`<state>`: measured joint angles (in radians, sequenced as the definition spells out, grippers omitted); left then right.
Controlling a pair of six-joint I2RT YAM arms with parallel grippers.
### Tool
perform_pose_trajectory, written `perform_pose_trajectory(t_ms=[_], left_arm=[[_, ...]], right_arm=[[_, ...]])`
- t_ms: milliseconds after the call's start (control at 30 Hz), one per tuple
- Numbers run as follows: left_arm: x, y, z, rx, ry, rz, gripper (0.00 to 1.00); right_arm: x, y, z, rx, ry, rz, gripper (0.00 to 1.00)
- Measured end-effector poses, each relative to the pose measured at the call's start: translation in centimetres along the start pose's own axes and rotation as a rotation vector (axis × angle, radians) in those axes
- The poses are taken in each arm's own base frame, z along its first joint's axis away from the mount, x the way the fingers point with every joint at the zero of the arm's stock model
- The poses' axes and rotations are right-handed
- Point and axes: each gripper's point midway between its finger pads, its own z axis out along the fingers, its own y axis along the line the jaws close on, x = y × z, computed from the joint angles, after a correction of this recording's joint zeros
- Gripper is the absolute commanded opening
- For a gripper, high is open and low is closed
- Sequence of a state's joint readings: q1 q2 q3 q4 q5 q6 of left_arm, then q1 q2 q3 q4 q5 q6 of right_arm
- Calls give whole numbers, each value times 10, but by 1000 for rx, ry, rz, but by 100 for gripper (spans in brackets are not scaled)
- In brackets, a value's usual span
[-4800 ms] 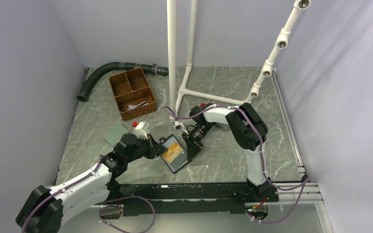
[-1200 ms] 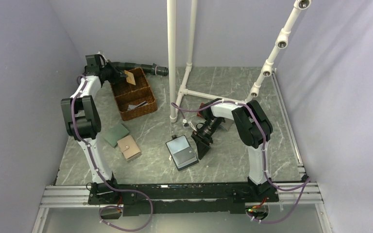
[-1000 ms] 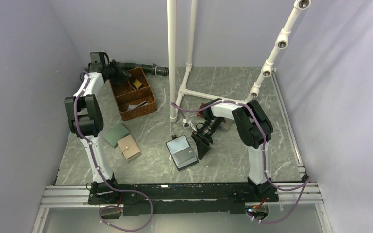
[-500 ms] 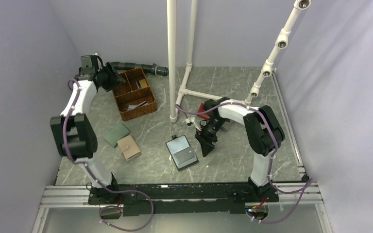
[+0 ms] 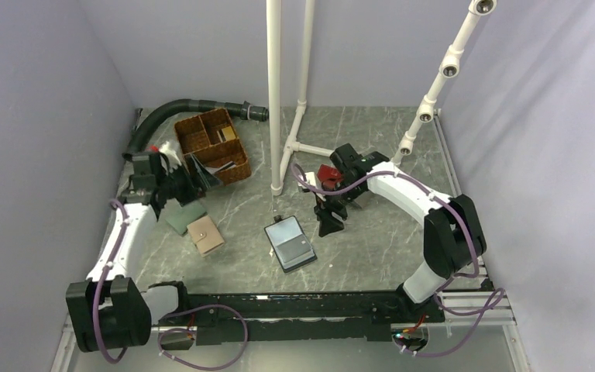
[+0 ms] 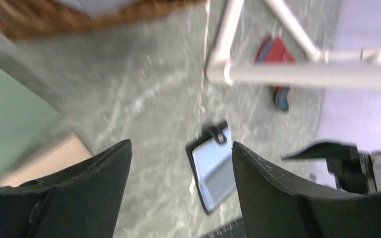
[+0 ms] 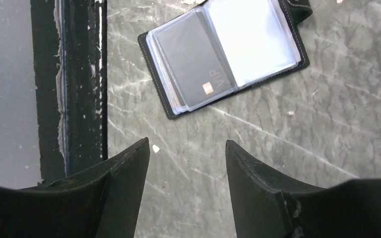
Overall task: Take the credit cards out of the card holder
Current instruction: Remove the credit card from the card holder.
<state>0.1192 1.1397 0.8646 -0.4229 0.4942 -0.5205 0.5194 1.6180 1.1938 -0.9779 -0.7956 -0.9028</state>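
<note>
The card holder (image 5: 289, 243) lies open on the table between the two arms; it also shows in the left wrist view (image 6: 213, 171). In the right wrist view its light panel (image 7: 250, 37) sits beside a sleeve that holds a dark credit card (image 7: 196, 59). An orange-yellow credit card (image 5: 229, 132) rests in a back compartment of the wicker basket (image 5: 201, 155). My left gripper (image 5: 200, 177) (image 6: 181, 148) hovers open and empty at the basket's near-left corner. Just right of the card holder, my right gripper (image 5: 330, 225) (image 7: 187, 144) points down, open and empty.
A green wallet (image 5: 184, 217) and a beige wallet (image 5: 205, 235) lie under the left arm. A red wallet (image 5: 328, 172) sits behind the right gripper. White pipes (image 5: 274, 93) stand mid-table, and a black hose (image 5: 178, 108) curves behind the basket.
The left gripper let the orange-yellow card go into the basket, opened wider and swung back toward the near left. The right gripper drew a little away from the card holder.
</note>
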Motion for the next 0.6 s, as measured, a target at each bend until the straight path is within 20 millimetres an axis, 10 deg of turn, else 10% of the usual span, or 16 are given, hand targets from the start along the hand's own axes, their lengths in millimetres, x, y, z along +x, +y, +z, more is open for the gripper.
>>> perform_pose_trajectory(t_ms=[367,600], left_arm=[[148,-39,16,181,356,-4,75],[171,-39,43,192,423,42,77]], right_arm=[[6,9,34,-42,18,-30,59],[8,9,37,-44,19,-25,59]])
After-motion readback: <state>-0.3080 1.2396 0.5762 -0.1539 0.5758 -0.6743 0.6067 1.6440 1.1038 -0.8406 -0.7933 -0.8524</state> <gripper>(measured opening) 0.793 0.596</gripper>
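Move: The open card holder lies on the table about 23 cm to the right of my left hand, 13 cm back and 16 cm below. The beige wallet is some 10 cm back and 3 cm to the left, the green wallet about 4 cm back and 10 cm to the left, and the basket 16 cm ahead and level sideways. From my right hand, the holder is about 10 cm left, 1 cm back and 9 cm below. I sweep my empty left hand back from the basket towards the card holder, about 13 cm right, 8 cm back and 9 cm down; the backward travel gives out before the end. The fingers stay wide as I turn them some 25 degrees clockwise and tip them down slightly. My right hand eases down 3 cm, and about 2 cm each back and left, also nearing the holder, with its opening unchanged. ##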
